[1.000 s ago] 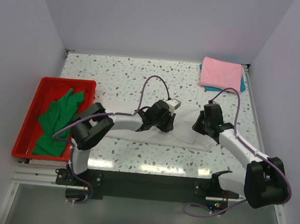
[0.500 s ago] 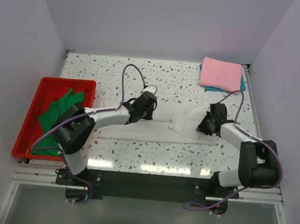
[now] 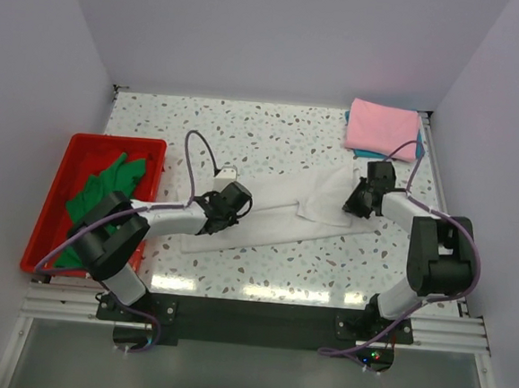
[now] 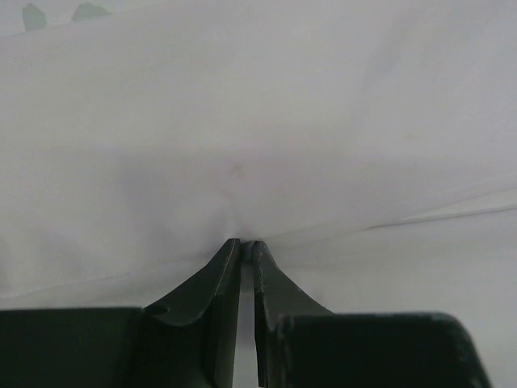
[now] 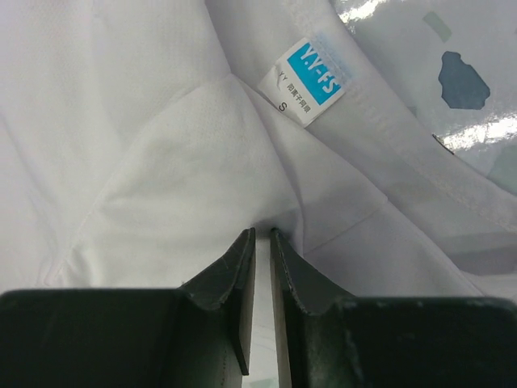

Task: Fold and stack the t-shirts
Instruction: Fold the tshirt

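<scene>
A large white t-shirt [image 3: 280, 215] lies stretched across the middle of the table in a long, slanted band. My left gripper [image 3: 236, 201] sits at its left part, and in the left wrist view the gripper [image 4: 246, 242] is shut on a pinch of white cloth [image 4: 242, 121]. My right gripper [image 3: 361, 200] is at the shirt's right end. In the right wrist view this gripper [image 5: 262, 233] is slightly open on a fold of the white shirt [image 5: 161, 162], just below its neck label [image 5: 311, 81]. A folded pink t-shirt [image 3: 382, 127] rests on a teal one [image 3: 420, 145] at the far right corner.
A red tray [image 3: 68, 165] at the left table edge holds a crumpled green t-shirt [image 3: 106, 200]. Purple cables loop above both wrists. Walls close in the table on the left, back and right.
My left gripper has moved left and closer along the shirt and closed on it. My right gripper has shifted slightly toward the back.
</scene>
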Controlling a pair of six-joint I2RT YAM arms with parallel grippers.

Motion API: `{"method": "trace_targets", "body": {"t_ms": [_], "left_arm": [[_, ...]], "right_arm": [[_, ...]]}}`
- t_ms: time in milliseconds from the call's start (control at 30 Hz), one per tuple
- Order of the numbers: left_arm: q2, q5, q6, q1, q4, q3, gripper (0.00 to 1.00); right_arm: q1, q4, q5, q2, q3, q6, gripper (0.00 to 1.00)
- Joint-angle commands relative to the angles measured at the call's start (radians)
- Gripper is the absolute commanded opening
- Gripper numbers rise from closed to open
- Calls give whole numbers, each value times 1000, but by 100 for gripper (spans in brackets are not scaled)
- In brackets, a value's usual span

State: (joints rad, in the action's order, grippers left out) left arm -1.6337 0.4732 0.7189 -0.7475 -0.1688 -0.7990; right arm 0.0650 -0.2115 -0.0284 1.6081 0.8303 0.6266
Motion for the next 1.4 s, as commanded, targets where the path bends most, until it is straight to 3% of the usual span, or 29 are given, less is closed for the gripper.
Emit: {"method": "trace_targets", "body": {"t_ms": [0, 233, 500, 700, 900, 1100, 1133, 1233, 1267, 1367], "left_arm": [[15, 15, 105, -59, -93, 98, 15], [127, -47, 290, -177, -74, 210, 15], [259, -80, 341, -242, -72, 259, 14], [298, -93, 338, -250, -38, 251, 16], [253, -107, 237, -237, 8, 134, 30], [204, -254, 93, -106, 34, -35, 42], [210, -287, 53, -58, 14, -64, 43], [245, -254, -18, -17, -43, -89, 50], [253, -210, -27, -13, -82, -88, 51], [270, -153, -35, -12, -138, -53, 51]], "right_arm": [[1, -38, 15, -49, 12, -36, 18], [70, -60, 25, -28, 36, -51, 23], [153, -80, 100, 126, 125, -57, 24], [252, -202, 122, 352, 444, -102, 24], [300, -321, 93, 613, 841, -220, 27], [334, -426, 77, 903, 1294, -352, 33], [332, -481, 79, 965, 1422, -367, 36], [332, -529, 110, 987, 1568, -372, 52], [332, -522, 114, 974, 1572, -375, 64], [332, -471, 150, 867, 1505, -351, 75]]}}
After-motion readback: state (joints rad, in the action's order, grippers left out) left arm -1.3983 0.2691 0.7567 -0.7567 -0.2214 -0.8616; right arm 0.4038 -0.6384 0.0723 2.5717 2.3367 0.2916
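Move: The white t-shirt's middle lies about 20 cm to the right hand's left, roughly 1 cm nearer the base; the collar tag is some 7 cm ahead of that hand and 2 cm to its right, and the folded pink shirt about 27 cm ahead, 7 cm right. From the left hand the t-shirt's middle is about 12 cm to the right and 4 cm ahead, the red bin's middle some 37 cm left. Both hands are already at cloth height. Both hands' nearly closed fingers stay down on the white cloth to swing it round: the left drags its end back about 10 cm and slightly right, while the right sweeps the collar end some 22 cm forward and 19 cm left, turning counter-clockwise about 30 degrees. The left then opens, lifts clear by about 9 cm and returns forward; the right stays low and spreads its fingers at the end. ##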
